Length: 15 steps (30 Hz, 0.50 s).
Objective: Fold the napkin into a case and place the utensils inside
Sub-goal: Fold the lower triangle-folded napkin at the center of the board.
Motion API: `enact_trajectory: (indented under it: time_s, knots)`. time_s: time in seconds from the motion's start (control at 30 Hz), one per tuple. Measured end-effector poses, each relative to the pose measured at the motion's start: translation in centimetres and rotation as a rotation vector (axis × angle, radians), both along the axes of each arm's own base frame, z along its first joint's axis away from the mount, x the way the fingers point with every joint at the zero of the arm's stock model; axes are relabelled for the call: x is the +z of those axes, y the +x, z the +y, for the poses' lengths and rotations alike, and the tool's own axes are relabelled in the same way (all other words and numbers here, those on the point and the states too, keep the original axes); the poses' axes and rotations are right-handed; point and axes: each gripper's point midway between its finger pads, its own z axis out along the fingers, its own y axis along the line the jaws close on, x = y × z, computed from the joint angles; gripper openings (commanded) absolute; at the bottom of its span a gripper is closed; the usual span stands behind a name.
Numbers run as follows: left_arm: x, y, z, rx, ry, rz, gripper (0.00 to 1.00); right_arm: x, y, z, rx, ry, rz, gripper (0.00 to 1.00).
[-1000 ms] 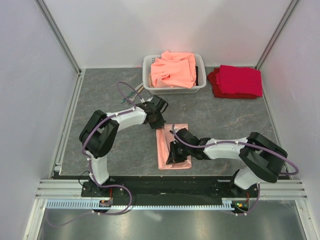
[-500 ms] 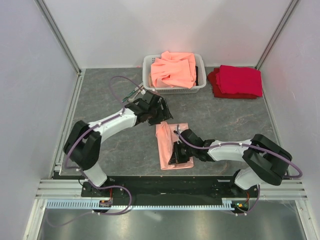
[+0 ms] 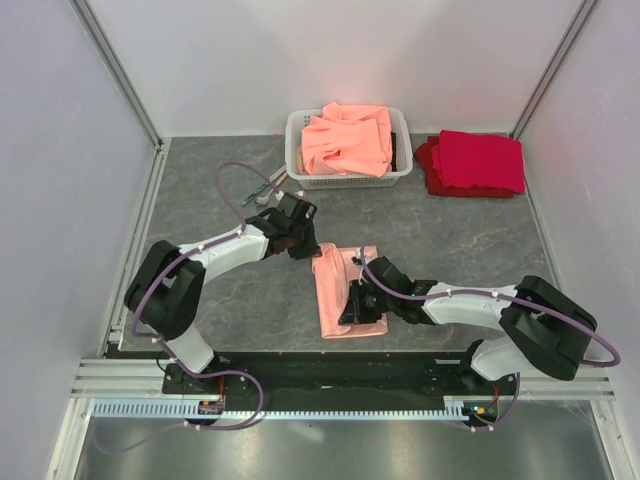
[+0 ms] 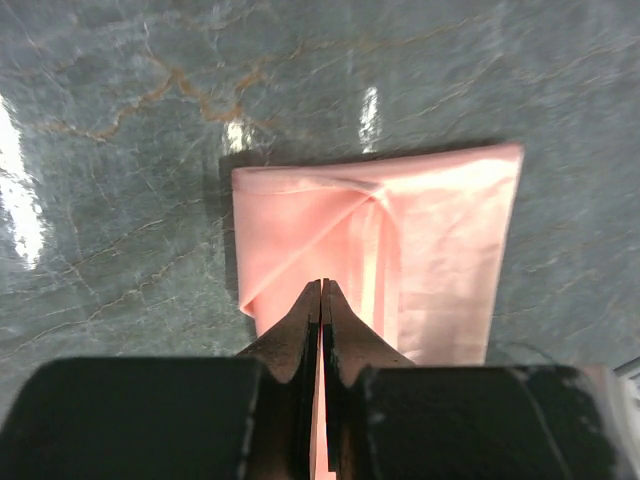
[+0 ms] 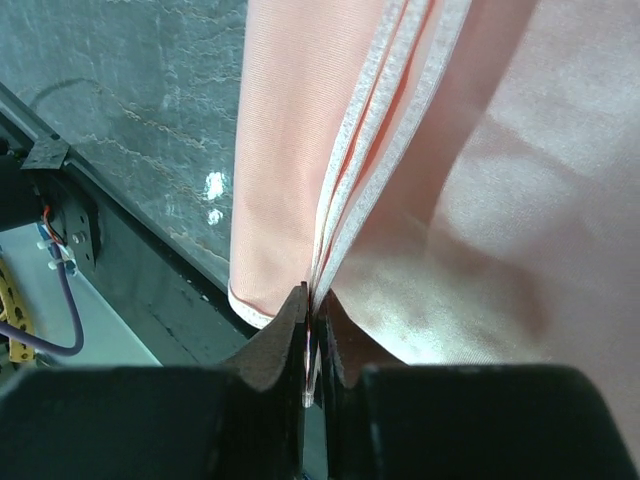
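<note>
The pale-pink napkin [image 3: 338, 298] lies folded into a narrow strip on the grey table between the two arms. My left gripper [image 3: 308, 248] is at its far left corner. In the left wrist view the jaws stand together over the napkin [image 4: 440, 260], with pink cloth showing in the slit of the left gripper [image 4: 322, 285]. My right gripper [image 3: 353, 304] is over the napkin's right side. It is shut on stacked cloth edges of the napkin [image 5: 520, 200] that run into the right gripper [image 5: 312, 296]. The utensils [image 3: 268, 187] lie left of the basket, partly behind a purple cable.
A white basket [image 3: 297, 152] heaped with orange-salmon cloths [image 3: 346, 140] stands at the back. Folded deep red cloths [image 3: 476, 162] lie to its right. A black rail [image 3: 300, 362] runs along the near edge in front of the napkin's near end.
My left gripper opened wide above the napkin's far end, then came down and closed at its far left corner. The right gripper stayed on the napkin, shifting slightly.
</note>
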Motion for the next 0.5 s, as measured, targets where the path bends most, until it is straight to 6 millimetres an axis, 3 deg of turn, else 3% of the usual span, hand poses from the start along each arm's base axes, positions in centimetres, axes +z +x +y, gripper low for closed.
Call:
enact_trajectory:
  time_s: [0.2, 0.3, 0.5]
  knots:
    - [-2.6, -1.1, -1.0, -0.049, -0.035, 0.066, 0.06, -0.4, 0.1, -0.5, -0.013, -0.022, 0.010, 0.21]
    - [-2.9, -1.2, -1.6, -0.067, -0.058, 0.072, 0.06, -0.6, 0.5, -1.1, -0.029, -0.040, 0.018, 0.34]
    - [-4.0, -1.1, -2.3, -0.087, -0.080, 0.089, 0.05, 1.3, 4.7, -2.0, -0.088, -0.060, -0.030, 0.50]
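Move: The napkin's far-left fold is just below the nearly shut left fingers, about 5 cm down, 2 cm to their right and 1 cm back. The napkin's middle lies some 8 cm back and 8 cm right of this hand; the utensils are about 17 cm ahead and 11 cm left, the basket 26 cm ahead and 8 cm right. From the right hand, low over the hems at the near end, the napkin's middle is roughly 7 cm ahead and 2 cm right. The right fingers spread and let go of the gathered hems at the near end, hardly moving at first, then slide forward some 5 cm over the napkin towards its middle, drifting 2 cm right and rising slightly at the last. Meanwhile the left hand, still shut, sinks about 4 cm onto the far-left fold, easing 2 cm to its right. ##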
